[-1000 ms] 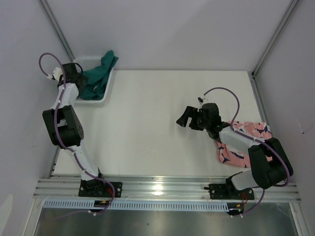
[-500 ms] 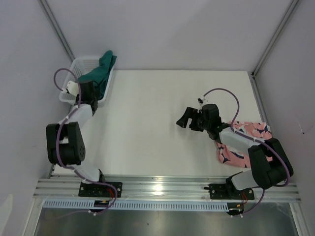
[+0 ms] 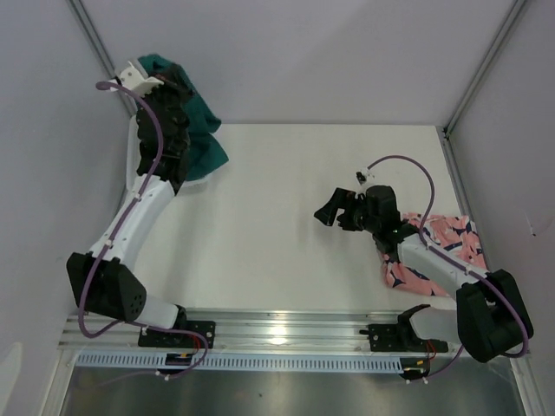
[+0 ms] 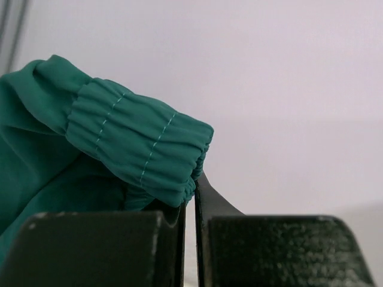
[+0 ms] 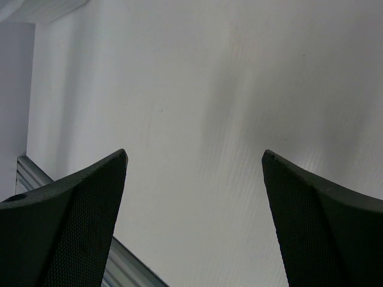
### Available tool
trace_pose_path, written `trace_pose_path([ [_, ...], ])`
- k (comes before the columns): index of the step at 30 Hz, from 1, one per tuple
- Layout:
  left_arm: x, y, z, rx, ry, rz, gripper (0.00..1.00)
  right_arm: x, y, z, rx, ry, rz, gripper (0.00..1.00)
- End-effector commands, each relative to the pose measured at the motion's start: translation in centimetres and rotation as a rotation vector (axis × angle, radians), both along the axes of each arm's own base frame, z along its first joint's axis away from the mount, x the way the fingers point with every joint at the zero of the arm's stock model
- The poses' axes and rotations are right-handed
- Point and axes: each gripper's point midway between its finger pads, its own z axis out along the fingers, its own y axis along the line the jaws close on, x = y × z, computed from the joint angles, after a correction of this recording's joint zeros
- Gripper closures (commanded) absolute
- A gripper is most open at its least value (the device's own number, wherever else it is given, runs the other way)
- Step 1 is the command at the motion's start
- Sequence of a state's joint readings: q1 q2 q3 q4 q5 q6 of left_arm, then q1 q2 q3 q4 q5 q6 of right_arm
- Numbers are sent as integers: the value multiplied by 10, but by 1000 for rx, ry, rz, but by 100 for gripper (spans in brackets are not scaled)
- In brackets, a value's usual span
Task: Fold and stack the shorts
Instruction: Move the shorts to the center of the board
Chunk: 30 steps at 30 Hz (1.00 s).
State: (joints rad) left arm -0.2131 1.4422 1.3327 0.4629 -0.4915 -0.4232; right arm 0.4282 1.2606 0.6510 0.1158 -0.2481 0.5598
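The dark teal green shorts (image 3: 205, 146) hang in the air at the back left, over the table's far corner. My left gripper (image 3: 178, 87) is raised high and shut on them. In the left wrist view the gathered waistband (image 4: 139, 150) bunches over the left gripper (image 4: 190, 192), whose jaws pinch the fabric. The salmon-pink shark-print shorts (image 3: 436, 251) lie folded at the table's right edge, partly under my right arm. My right gripper (image 3: 334, 211) hovers over the table's middle right, open and holding nothing. Its fingers (image 5: 78, 203) are spread wide above bare white table.
The white table (image 3: 286, 251) fills the middle. A metal rail (image 3: 286, 328) runs along the near edge and shows in the right wrist view as a rail corner (image 5: 36, 173). Grey walls close in at the back and on both sides.
My left gripper shut on the teal shorts at the basket and lifted them high to the back left. The right arm barely shifted and stayed open.
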Motion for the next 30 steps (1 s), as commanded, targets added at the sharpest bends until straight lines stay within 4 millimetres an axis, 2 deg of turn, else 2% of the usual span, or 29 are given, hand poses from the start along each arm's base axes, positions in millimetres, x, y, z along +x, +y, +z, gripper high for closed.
trace_pose_path([
  [1, -92, -19, 159, 118, -410, -63, 100, -1, -6, 15, -13, -59, -8, 6],
  [3, -123, -35, 183, 148, -477, -124, 100, -1, -9, 20, -15, -75, -13, 6],
  [4, -155, -43, 199, 141, -530, -163, 100, -2, -8, 21, -16, -79, -8, 6],
  [5, -170, -47, 207, 137, -554, -194, 100, -1, -8, 23, -14, -83, -3, 6],
  [6, -179, -54, 206, 131, -557, -235, 100, 0, -8, 24, -11, -82, -1, 6],
  [7, -203, -61, 214, 100, -586, -316, 100, -1, -7, 25, -7, -80, 4, 6],
  [8, -213, -65, 214, 85, -597, -362, 100, 0, -7, 27, -2, -82, 4, 7],
  [9, -218, -71, 208, 63, -593, -412, 100, 0, -7, 29, 1, -85, 0, 7],
  [10, -234, -79, 206, 10, -612, -501, 100, 2, -9, 31, 1, -92, -9, 7],
  [12, -241, -91, 196, -30, -607, -591, 100, 4, -13, 37, 5, -106, -23, 7],
  [14, -252, -109, 196, -73, -615, -720, 100, 5, -18, 45, 8, -122, -36, 7],
  [19, -261, -146, 201, -168, -561, -978, 100, 8, -23, 62, 19, -150, -38, 7],
  [23, -241, -171, 173, -223, -441, -1065, 100, 7, -32, 70, 27, -169, -60, 7],
  [24, -223, -181, 146, -239, -361, -1059, 100, 7, -34, 70, 26, -168, -68, 7],
  [25, -217, -185, 134, -262, -326, -1061, 100, 6, -37, 68, 22, -156, -76, 7],
  [27, -190, -196, 80, -296, -187, -1025, 100, 7, -48, 62, 7, -123, -113, 7],
  [29, -171, -210, 44, -324, -108, -1025, 100, 6, -55, 56, -2, -97, -128, 7],
  [30, -160, -220, 10, -333, -58, -1016, 100, 7, -62, 55, -8, -90, -151, 7],
])
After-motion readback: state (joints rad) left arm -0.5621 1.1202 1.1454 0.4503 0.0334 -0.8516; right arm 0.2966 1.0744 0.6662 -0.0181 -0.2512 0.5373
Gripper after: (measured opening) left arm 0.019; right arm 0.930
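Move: The teal shorts are already pinched by the waistband in the left hand, high above the basket. The board's centre, where they are being taken, lies about 17 cm back from that hand, 25 to its right and 45 below; the white basket about 3 cm ahead, 13 left and 40 below. The pink shorts lie about 38 cm to the right of the centre and 8 nearer. From the empty right hand, the board's centre is level, about 10 cm left and 13 below. The teal shorts, still gripped by the waistband, are swept fast away from the basket: the left hand draws back about 26 cm while rising some 20, then swings right and sinks about 16 cm, coming partly forward again over the board's near-left part and turning clockwise. The open right hand eases about 5 cm right and 4 up. ##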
